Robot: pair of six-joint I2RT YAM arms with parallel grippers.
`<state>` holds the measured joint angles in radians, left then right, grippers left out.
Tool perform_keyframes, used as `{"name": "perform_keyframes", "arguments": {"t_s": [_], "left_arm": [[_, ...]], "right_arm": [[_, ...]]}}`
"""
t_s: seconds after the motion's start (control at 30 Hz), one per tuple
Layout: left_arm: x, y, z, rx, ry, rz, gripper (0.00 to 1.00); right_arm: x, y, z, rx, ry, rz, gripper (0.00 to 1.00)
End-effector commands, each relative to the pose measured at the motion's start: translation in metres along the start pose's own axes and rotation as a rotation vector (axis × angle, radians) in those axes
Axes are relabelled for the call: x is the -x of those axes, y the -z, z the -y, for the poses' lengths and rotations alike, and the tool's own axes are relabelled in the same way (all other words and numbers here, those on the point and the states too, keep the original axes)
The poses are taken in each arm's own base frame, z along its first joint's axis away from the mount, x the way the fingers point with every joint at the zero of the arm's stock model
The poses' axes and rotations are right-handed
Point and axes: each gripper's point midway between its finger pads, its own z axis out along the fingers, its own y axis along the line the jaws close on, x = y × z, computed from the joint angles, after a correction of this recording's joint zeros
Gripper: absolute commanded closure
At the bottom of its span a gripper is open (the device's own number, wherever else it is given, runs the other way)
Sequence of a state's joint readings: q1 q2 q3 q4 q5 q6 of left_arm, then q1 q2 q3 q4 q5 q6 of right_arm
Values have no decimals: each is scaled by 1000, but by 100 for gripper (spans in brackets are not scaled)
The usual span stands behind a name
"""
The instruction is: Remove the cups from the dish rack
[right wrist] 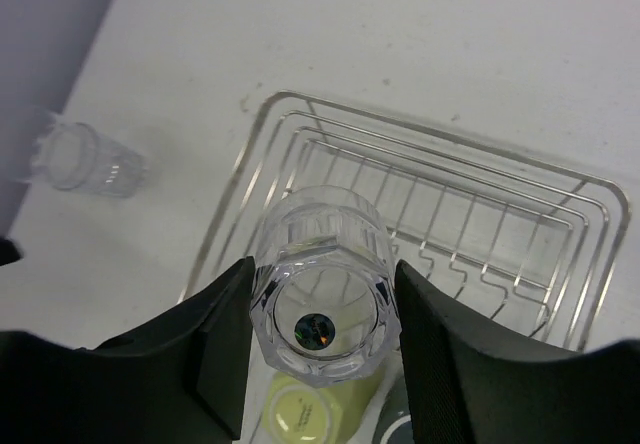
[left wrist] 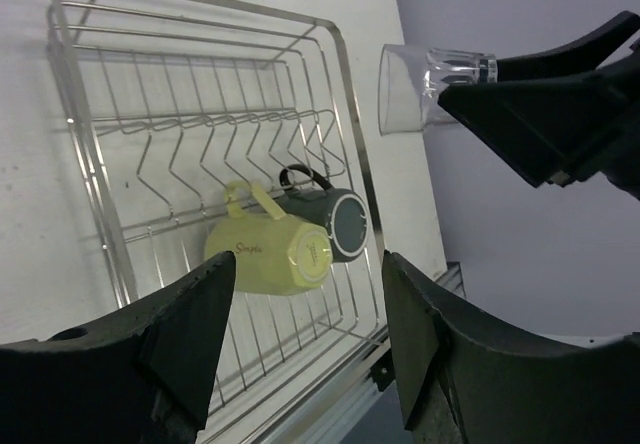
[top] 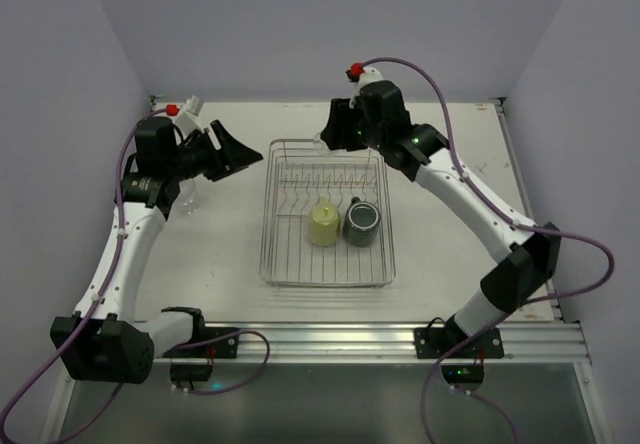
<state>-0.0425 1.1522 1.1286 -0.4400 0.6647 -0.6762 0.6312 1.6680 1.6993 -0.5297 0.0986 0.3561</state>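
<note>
The silver wire dish rack (top: 328, 282) sits mid-table. Inside it a pale yellow cup (top: 323, 224) and a dark mug (top: 361, 222) lie side by side near its front. My right gripper (right wrist: 322, 334) is shut on a clear tumbler (right wrist: 322, 284), held above the middle of the rack's far side; the left wrist view shows that tumbler (left wrist: 420, 86) lying sideways in the air. Another clear tumbler (right wrist: 85, 159) stands on the table left of the rack. My left gripper (left wrist: 310, 344) hangs open and empty left of the rack, facing the yellow cup (left wrist: 265, 254) and mug (left wrist: 335, 219).
Purple walls close in the table at the back and both sides. A metal rail (top: 330, 342) runs along the near edge between the arm bases. The rack's row of upright prongs (top: 325, 179) crosses its middle.
</note>
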Motion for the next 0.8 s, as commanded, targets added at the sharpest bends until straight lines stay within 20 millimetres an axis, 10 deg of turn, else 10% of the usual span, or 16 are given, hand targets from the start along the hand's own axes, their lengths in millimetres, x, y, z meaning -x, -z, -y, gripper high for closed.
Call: {"name": "perform_keyframes", "arguments": {"t_s": [0.0,0.13,0.4,0.77], "left_arm": [[-7,0,36,-173,22,-43,36],[-21,1,56,-282,134,-94,38],[-29,17,88,-429,219,-105,41],[-51,18,98,-446,282,-179,37]], "right_arm": [[-4,22,-26,197,-86,26,100],[8,69,-51,486,-147,152,100],[-34,120,-77,881,-34,219,100],[-43,143,-89,1024,45,285,100]]}}
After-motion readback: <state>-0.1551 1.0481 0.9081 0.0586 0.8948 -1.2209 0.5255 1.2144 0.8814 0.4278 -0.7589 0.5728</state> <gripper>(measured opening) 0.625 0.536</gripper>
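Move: The clear cup is already in the right gripper, held high over the back of the rack with its mouth end sticking out past the fingers. From the left hand, the cup's middle is about 10 cm ahead and 16 cm to the right, roughly 2 cm lower. The open left gripper lies some 8 cm back and 18 cm left of the right hand, level with it. The yellow mug sits 13 cm back, 3 cm left and 23 cm below the right hand, the dark mug 9 cm right of the yellow one. Keeping its grip on the cup, the right hand draws back about 15 cm from over the rear of the rack towards the mugs, dipping a little midway and ending some 3 cm higher, while it swings roughly 40 degrees counter-clockwise and rolls its left side up, so that the cup's mouth comes round towards the left gripper. The left hand comes to meet the cup, going about 6 cm right, 5 cm back and 5 cm up and rolling its left side down some 25 degrees, its fingers staying open and stopping just short of the rim. ##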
